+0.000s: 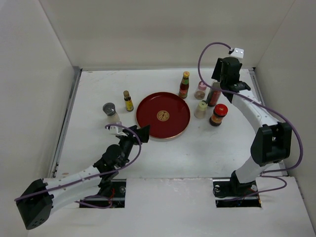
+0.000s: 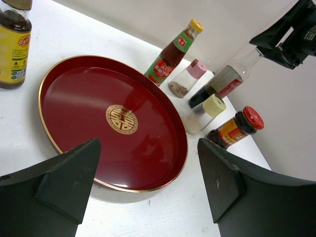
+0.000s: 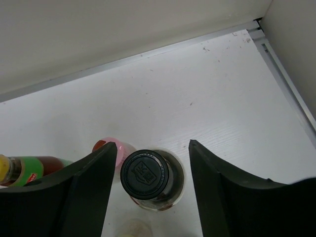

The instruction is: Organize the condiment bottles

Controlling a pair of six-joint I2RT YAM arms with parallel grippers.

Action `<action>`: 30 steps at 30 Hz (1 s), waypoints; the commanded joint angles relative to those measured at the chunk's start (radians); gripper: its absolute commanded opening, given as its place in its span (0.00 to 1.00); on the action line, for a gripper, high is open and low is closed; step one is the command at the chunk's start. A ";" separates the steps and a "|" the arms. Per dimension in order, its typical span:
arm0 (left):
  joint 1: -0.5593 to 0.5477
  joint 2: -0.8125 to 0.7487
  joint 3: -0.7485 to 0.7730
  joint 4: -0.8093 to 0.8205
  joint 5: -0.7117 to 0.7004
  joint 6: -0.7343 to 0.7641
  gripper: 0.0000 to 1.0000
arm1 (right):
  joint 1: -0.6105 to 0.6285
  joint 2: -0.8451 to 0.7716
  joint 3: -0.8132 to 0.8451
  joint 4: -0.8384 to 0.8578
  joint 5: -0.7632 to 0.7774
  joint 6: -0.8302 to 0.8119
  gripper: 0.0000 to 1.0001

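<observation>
My right gripper (image 1: pixel 220 84) is open and straddles the black cap (image 3: pixel 145 173) of the tall clear bottle of dark liquid (image 1: pixel 213 98), with gaps on both sides. Around it stand the pink-lidded shaker (image 1: pixel 200 90), the yellow-capped red sauce bottle (image 1: pixel 184 85), a cream-lidded shaker (image 1: pixel 201 109) and the red-lidded jar (image 1: pixel 218 114). The small yellow-labelled bottle (image 1: pixel 128 100) and the grey-lidded jar (image 1: pixel 110 111) stand left of the tray. My left gripper (image 1: pixel 132 132) is open and empty, just off the tray's near-left rim (image 2: pixel 123 186).
The round red tray (image 1: pixel 148 106) with a gold emblem lies empty mid-table. White walls close in the back and both sides; a metal rail (image 3: pixel 286 84) runs along the right wall near my right gripper.
</observation>
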 commanded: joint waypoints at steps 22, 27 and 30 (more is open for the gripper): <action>0.005 0.020 0.004 0.052 -0.012 -0.019 0.79 | 0.046 -0.033 -0.041 0.147 0.086 0.007 0.23; 0.007 0.019 0.001 0.054 -0.016 -0.019 0.79 | 0.049 -0.124 0.002 0.197 0.182 -0.078 0.19; 0.007 0.023 0.000 0.057 -0.015 -0.021 0.79 | 0.049 -0.185 0.034 0.214 0.199 -0.120 0.18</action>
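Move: The tall bottle's black cap is practically between the right hand's open fingers, its body's middle some 11 cm below and about 1 cm to the left. The pink-capped shaker stands about 3 cm farther out than the hand and 7 cm to its left. The yellow-capped shaker is 6 cm back and 7 cm left, the red-capped jar roughly 9 cm straight back, all about 18 cm below. From the left hand, the tall bottle's middle lies about 23 cm ahead, 32 cm right and 5 cm lower. The right fingers close on the tall bottle's cap and neck, pinching it from both sides, as the hand eases barely a centimetre left and sinks about 2 cm over it. With the grip kept, the hand then climbs about 2 cm, drawing back and slightly right near the end with a small roll, its left side dipping some 5 degrees. ##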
